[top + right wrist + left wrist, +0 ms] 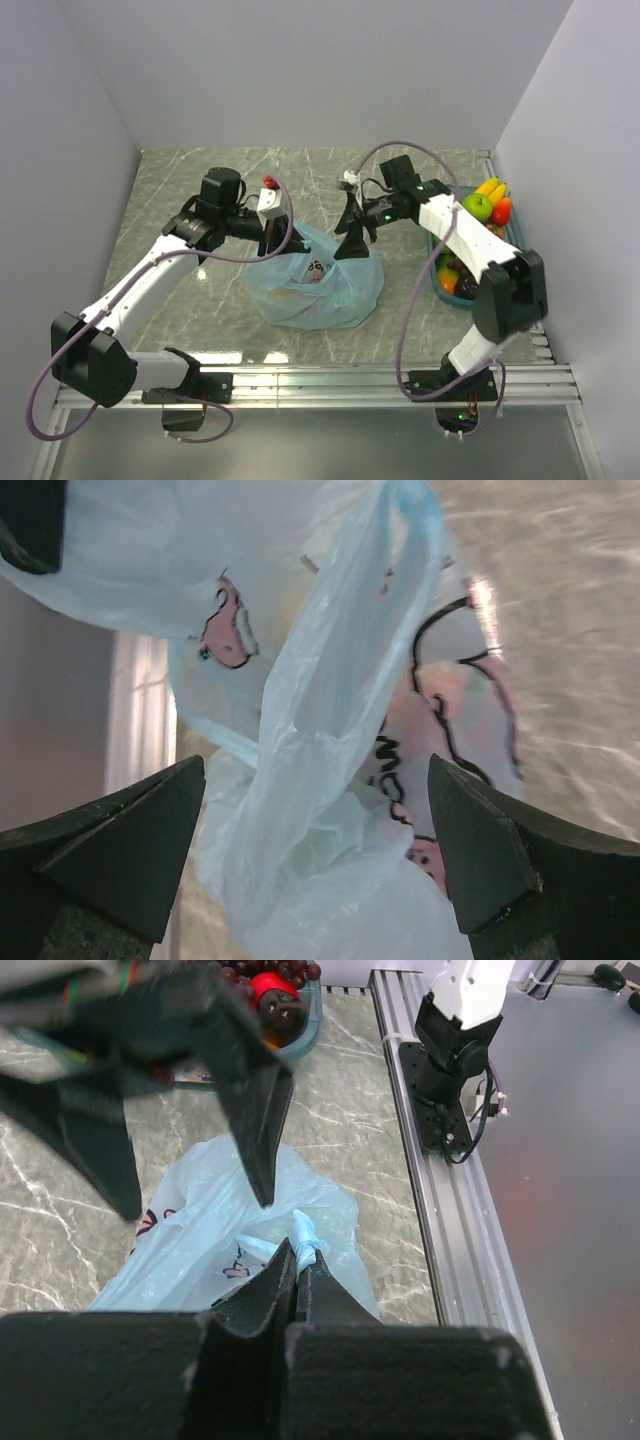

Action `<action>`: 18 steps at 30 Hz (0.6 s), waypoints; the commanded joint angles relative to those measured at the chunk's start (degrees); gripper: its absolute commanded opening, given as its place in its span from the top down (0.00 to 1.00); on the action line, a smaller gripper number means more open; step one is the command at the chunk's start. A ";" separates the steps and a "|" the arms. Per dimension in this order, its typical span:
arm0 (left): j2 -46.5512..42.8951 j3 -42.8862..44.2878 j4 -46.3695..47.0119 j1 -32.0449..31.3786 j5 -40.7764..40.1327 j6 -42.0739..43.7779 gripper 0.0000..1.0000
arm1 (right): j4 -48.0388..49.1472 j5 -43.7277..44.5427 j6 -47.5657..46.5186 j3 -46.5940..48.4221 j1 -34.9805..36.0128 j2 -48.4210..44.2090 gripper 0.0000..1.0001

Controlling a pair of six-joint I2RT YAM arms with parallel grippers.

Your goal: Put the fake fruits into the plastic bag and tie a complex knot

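The light-blue plastic bag [315, 285] lies bunched on the marble table between both arms. My left gripper [272, 243] is shut on a twisted strand of the bag's handle [305, 1232], which sticks up between the closed tips of the left gripper [298, 1260]. My right gripper [352, 243] hangs over the bag's right side, open. In the right wrist view a handle loop [335, 680] and the printed bag [440, 730] lie between the wide-spread tips of the right gripper [320, 850], untouched. Fake fruits, among them a yellow banana [490, 187] and a green apple [479, 206], sit in a tray.
The teal tray [437, 283] stands at the right edge beside my right arm; dark grapes [240, 972] and a red piece [268, 986] lie in it. An aluminium rail [400, 380] runs along the near edge. White walls enclose three sides.
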 commanded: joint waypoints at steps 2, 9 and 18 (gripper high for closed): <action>0.66 2.96 0.30 -0.48 2.43 1.13 0.99 | -16.43 -8.61 -10.70 7.15 -0.42 7.60 0.01; 1.19 2.35 1.89 -0.48 2.08 -0.27 1.00 | -18.28 -12.74 -14.73 6.54 -0.42 12.70 0.00; 2.85 4.02 9.33 -4.08 -3.54 -6.94 0.99 | -10.27 -11.89 2.18 3.42 2.91 8.16 1.00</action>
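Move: Below and behind the open right fingers hangs the twisted strand of the plastic bag, about 3 cm back, 1 cm left and 4 cm down. The bag's fruit-filled body sits roughly 5 cm back, 6 cm left and 14 cm below that hand; the handle tip in the left fingers is some 5 cm back, 7 cm left and 6 cm above it. From the left hand, the strand lies about 3 cm ahead, 6 cm right and 11 cm down. Sinking about 4 cm with open fingers, the right hand then draws back nearly 4 cm onto the bag's twisted strand and shuts its fingers, pinching it. Its wrist rolls some 20 degrees, forward side down, and swings slightly counter-clockwise. The left fingers keep their hold on the handle tip, easing slightly right at the end. ##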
